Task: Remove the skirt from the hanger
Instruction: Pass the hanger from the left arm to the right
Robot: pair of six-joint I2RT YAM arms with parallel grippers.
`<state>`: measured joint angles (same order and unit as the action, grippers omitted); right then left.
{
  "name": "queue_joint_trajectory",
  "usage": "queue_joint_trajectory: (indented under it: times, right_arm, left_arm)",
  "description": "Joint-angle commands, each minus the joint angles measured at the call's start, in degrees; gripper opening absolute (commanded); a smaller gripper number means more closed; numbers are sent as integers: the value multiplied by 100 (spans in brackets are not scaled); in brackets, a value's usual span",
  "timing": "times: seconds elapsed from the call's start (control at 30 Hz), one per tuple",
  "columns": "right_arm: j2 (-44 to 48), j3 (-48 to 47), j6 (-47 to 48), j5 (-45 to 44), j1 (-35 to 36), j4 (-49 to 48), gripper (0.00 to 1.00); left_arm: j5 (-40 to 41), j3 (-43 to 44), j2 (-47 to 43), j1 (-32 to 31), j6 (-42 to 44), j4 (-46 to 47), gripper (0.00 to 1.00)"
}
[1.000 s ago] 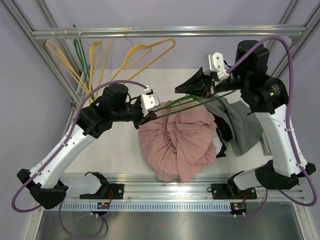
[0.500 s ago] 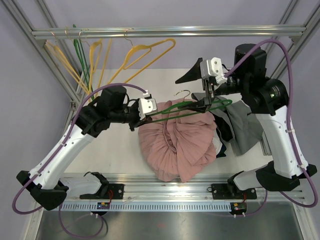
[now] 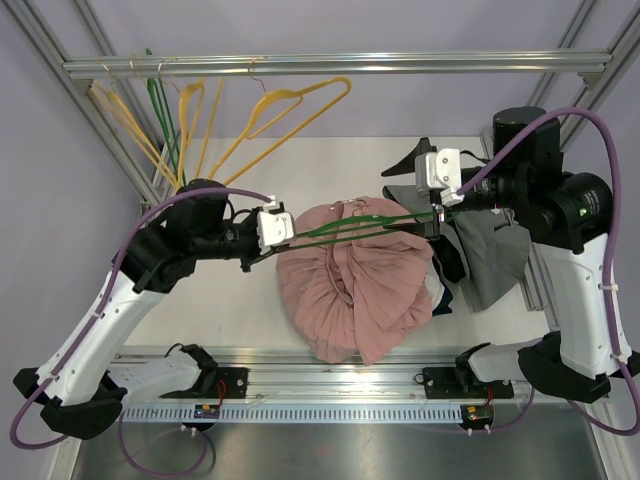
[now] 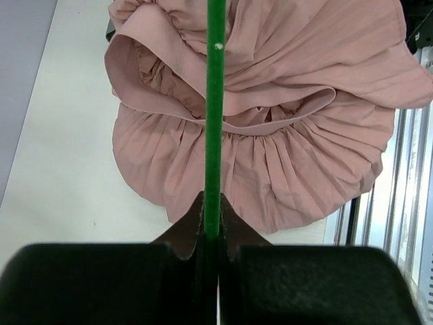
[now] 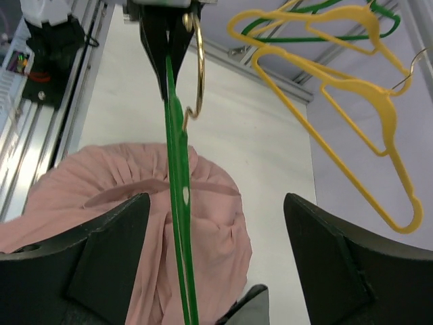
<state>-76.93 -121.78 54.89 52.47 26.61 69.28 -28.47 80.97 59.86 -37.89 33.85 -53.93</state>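
The pink pleated skirt point(image 3: 355, 285) lies in a heap on the white table point(image 3: 230, 300). A green hanger point(image 3: 365, 227) stretches level just above it, with no cloth on the bar that shows. My left gripper point(image 3: 287, 237) is shut on the hanger's left end; in the left wrist view the jaws point(image 4: 212, 227) pinch the green bar point(image 4: 215, 122) over the skirt point(image 4: 284, 156). My right gripper point(image 3: 418, 198) stands open at the hanger's right end. In the right wrist view the bar point(image 5: 178, 217) passes untouched between its wide-apart fingers point(image 5: 101, 261), above the skirt point(image 5: 101, 196).
Yellow hangers point(image 3: 290, 105) and a green one point(image 3: 158, 110) hang from the rail point(image 3: 400, 63) at the back left. They also show in the right wrist view point(image 5: 352, 88). Grey and black garments point(image 3: 490, 250) lie right of the skirt, under the right arm.
My right gripper has opened, let go of the green hanger and drawn back to the right. The left arm has pulled the hanger leftward, and it now lies level over the skirt.
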Motion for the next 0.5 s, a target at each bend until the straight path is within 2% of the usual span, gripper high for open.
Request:
queue_joint_trajectory:
  times: [0.0,0.23,0.47]
  right_arm:
    - [-59,66,1170,-307,-42,1593,87]
    - [-112,409,1489,-545,-42,2028,80]
    - [-218,629,1691,-571,-33,2204,66]
  left_arm:
    - [200,261,-237,18,403,-47,0]
    - [316,516,-290,18,570,-258,0]
    - [263,569,-343,18,588,-241,0]
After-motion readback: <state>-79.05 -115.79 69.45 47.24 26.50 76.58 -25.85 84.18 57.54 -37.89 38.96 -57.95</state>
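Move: The left hand grips one end of the green hanger; its free end lies between the right hand's open fingers, about 2 cm back and 4 cm below that hand point. From the left hand the free end is some 27 cm right, 3 cm ahead and 8 cm higher. The gold hook stands 11 cm left of the right hand, 2 cm ahead and 5 cm lower; the pink skirt lies 10 cm left, 8 cm ahead, roughly 40 cm below. Right hand sinks about 6 cm, edging forward, fingers tipping down and partly closing around the left-held hanger's free end. ##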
